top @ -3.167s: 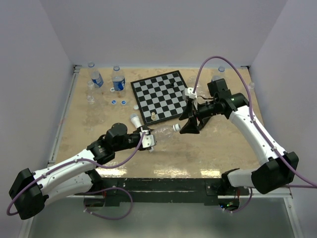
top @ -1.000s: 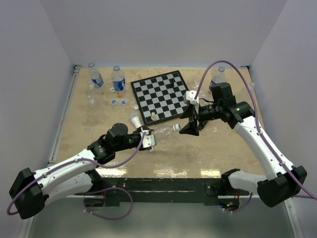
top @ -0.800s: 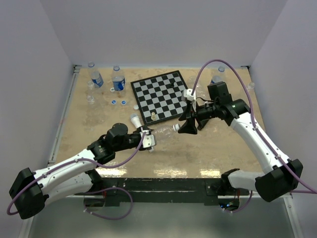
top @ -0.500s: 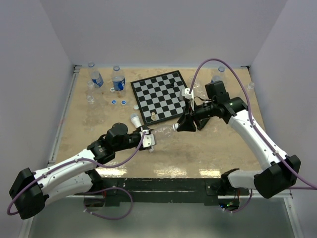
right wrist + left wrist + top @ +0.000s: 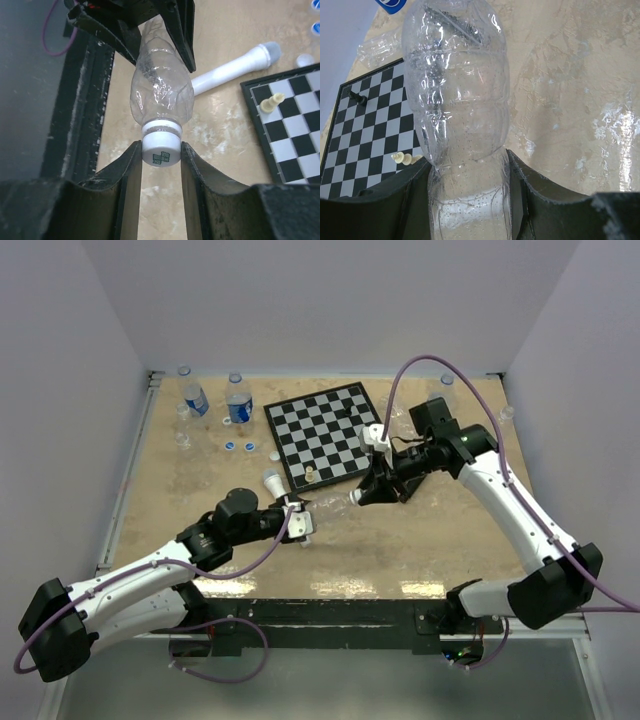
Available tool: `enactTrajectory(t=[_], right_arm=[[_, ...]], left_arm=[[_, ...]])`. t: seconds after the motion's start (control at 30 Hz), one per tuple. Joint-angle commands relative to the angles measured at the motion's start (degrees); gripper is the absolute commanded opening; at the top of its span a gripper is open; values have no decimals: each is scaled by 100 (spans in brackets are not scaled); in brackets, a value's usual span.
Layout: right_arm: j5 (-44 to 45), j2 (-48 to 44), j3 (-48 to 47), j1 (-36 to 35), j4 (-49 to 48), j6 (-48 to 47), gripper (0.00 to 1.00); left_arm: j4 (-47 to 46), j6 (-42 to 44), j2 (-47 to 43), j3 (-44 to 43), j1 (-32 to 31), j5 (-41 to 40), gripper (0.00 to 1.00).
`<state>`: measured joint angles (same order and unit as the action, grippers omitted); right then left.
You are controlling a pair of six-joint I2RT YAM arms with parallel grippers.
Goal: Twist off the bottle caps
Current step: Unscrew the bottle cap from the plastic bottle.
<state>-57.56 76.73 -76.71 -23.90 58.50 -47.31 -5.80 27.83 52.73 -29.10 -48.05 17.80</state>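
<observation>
A clear label-free bottle (image 5: 328,505) lies level above the table, between the two arms. My left gripper (image 5: 300,520) is shut on its lower body; in the left wrist view the bottle (image 5: 455,100) fills the gap between the fingers (image 5: 545,200). The bottle's white cap (image 5: 161,149) points at the right arm. My right gripper (image 5: 161,146) is shut on that cap, one pad pressed against each side. From above, the right gripper (image 5: 362,495) meets the cap (image 5: 354,497) just below the chessboard's near corner.
A chessboard (image 5: 325,433) lies at the back centre with a pale chess piece (image 5: 310,475) near its front edge. A white microphone (image 5: 272,480) lies left of it. Two labelled bottles (image 5: 195,397) (image 5: 239,400) and loose caps (image 5: 230,447) stand back left. Walls close in on three sides.
The right gripper has closed on the bottle's cap. The left arm and the bottle have stayed still.
</observation>
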Motion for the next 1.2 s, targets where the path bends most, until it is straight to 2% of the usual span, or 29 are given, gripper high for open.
enactTrajectory(t=[0.0,0.13,0.27,0.33,0.5,0.63,0.77,1.03,1.1,1.17], right_arm=[[-72,-394,-126,-36,584,-2497,0],[472,-844,349,-36,575,-5334,0],[1192,-686,498,-27,628,-7261,0],[1440,-633,595,17,558,-7696,0],[1178,-747,683,289,461,-7969,0],[599,-861,858,395,636,-7856,0],[-114,-949,1359,386,583,-7425,8],[-668,-1142,1686,386,584,-6678,40],[-756,-1160,1563,386,592,-6310,56],[-905,-1160,1353,395,592,-5783,65]], left_arm=[[-211,3,-43,-52,6,118,3],[-202,3,-61,-60,6,118,3],[-202,3,-87,-43,-2,101,3],[-185,3,-88,-43,6,92,3],[-202,3,-105,-43,-2,92,3],[-219,3,-61,-52,6,144,3],[-220,-6,-35,-52,15,153,3],[-220,-24,44,-52,6,153,3],[-220,-15,44,-52,6,145,3],[-211,-24,44,-43,6,136,3]])
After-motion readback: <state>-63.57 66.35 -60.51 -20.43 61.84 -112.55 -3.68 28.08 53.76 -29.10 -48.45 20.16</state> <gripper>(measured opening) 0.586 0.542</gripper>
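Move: The bottle cap, white and still on the bottle, is already between the right fingertips, within about 1 cm left of that hand's point. From the right hand, the cream chess pawn stands some 13 cm ahead, 12 cm left and 20 cm down; the white microphone lies about 4 cm ahead, 19 cm left and 22 cm down. From the left hand gripping the bottle, the cap is roughly 12 cm right, 4 cm ahead and 6 cm above. The cap, kept pinched, is twisted by the right wrist rolling about 60 degrees counter-clockwise as seen facing the cap's top, with only a small shift. The right hand then eases down and back about 2 cm, fingers still closed, while the left keeps its grip on the bottle and sinks about 1.5 cm; finally the right fingers open around the cap. ##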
